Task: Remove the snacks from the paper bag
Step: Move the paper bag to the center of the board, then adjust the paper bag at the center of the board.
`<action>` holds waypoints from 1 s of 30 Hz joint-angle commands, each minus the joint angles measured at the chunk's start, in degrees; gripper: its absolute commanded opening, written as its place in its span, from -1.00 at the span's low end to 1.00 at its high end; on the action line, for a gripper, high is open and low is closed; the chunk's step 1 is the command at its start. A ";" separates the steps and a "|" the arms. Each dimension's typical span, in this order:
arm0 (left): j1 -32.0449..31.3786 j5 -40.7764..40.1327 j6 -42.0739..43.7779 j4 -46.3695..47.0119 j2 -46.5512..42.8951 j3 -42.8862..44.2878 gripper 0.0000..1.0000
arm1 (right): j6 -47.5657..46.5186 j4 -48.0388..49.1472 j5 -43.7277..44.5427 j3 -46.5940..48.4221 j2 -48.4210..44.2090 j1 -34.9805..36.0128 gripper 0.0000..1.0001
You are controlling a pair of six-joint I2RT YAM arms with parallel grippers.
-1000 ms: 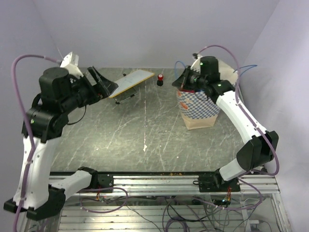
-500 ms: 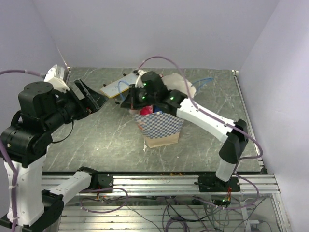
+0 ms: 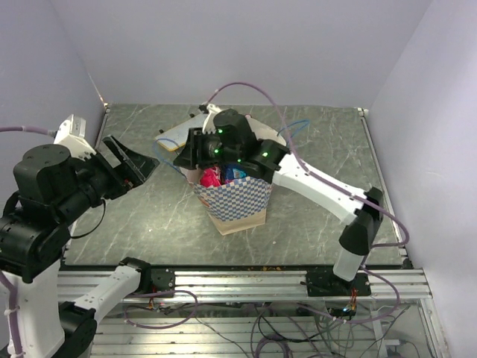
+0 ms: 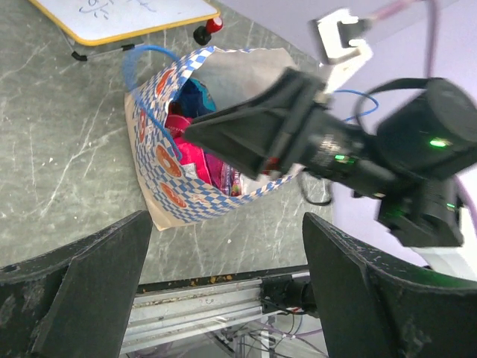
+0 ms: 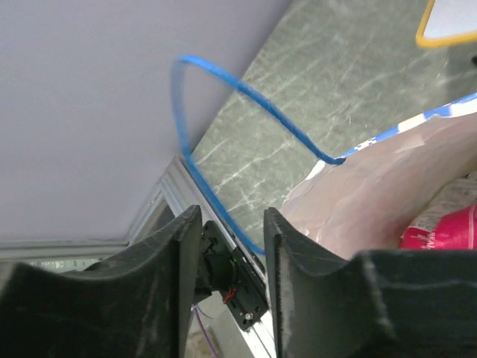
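The blue-and-white checkered paper bag (image 3: 237,200) stands open in the middle of the table. Snacks show in its mouth: a magenta packet (image 3: 211,177) and a blue one (image 3: 237,173); in the left wrist view the magenta packet (image 4: 186,142) lies under the blue one (image 4: 195,95). My right gripper (image 3: 186,155) sits at the bag's left rim, jaws parted, with the blue cord handle (image 5: 223,82) running loose through the gap. My left gripper (image 3: 140,162) hangs wide open to the left of the bag, holding nothing.
A white, yellow-edged board (image 4: 127,15) lies behind the bag, with a small red-and-black knob (image 4: 207,30) beside it. The table's metal front rail (image 4: 209,298) is well in front of the left gripper. A second blue handle (image 3: 294,127) sticks out behind the right arm.
The right arm has dragged the bag by its handle from the back right to the table's middle, then parted its jaws. The left arm has drawn back toward the left.
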 commanded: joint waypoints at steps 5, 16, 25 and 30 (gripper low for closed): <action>0.36 0.72 -3.44 3.78 0.16 -8.54 0.83 | -6.16 -4.61 7.59 -2.03 -13.77 -4.47 0.12; 0.36 3.26 -5.33 7.71 7.22 -21.98 0.58 | -14.17 -11.64 21.50 -9.02 -30.11 -13.38 0.45; 1.08 2.89 -2.68 12.91 16.44 -19.40 0.50 | -15.11 -18.12 31.00 -12.01 -34.39 -13.58 0.56; 2.81 5.77 -3.13 14.83 19.18 -20.37 0.22 | -9.99 -22.51 36.20 -11.42 -33.48 -14.16 0.75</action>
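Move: From the left hand, the bag's blue left handle lies about 12 cm ahead, 6 cm right and 17 cm lower, with the red snack pack roughly 12 cm ahead, 16 cm right and 24 cm down. The right hand, just opened by the bag's left rim, has the right handle some 25 cm to its right, 7 cm ahead and about level; the same red snack pack is 8 cm right, no farther out, 8 cm below. Right hand opens wider, arcing up and 27 cm right; left hand sinks 16 cm, forward, towards left handle. ##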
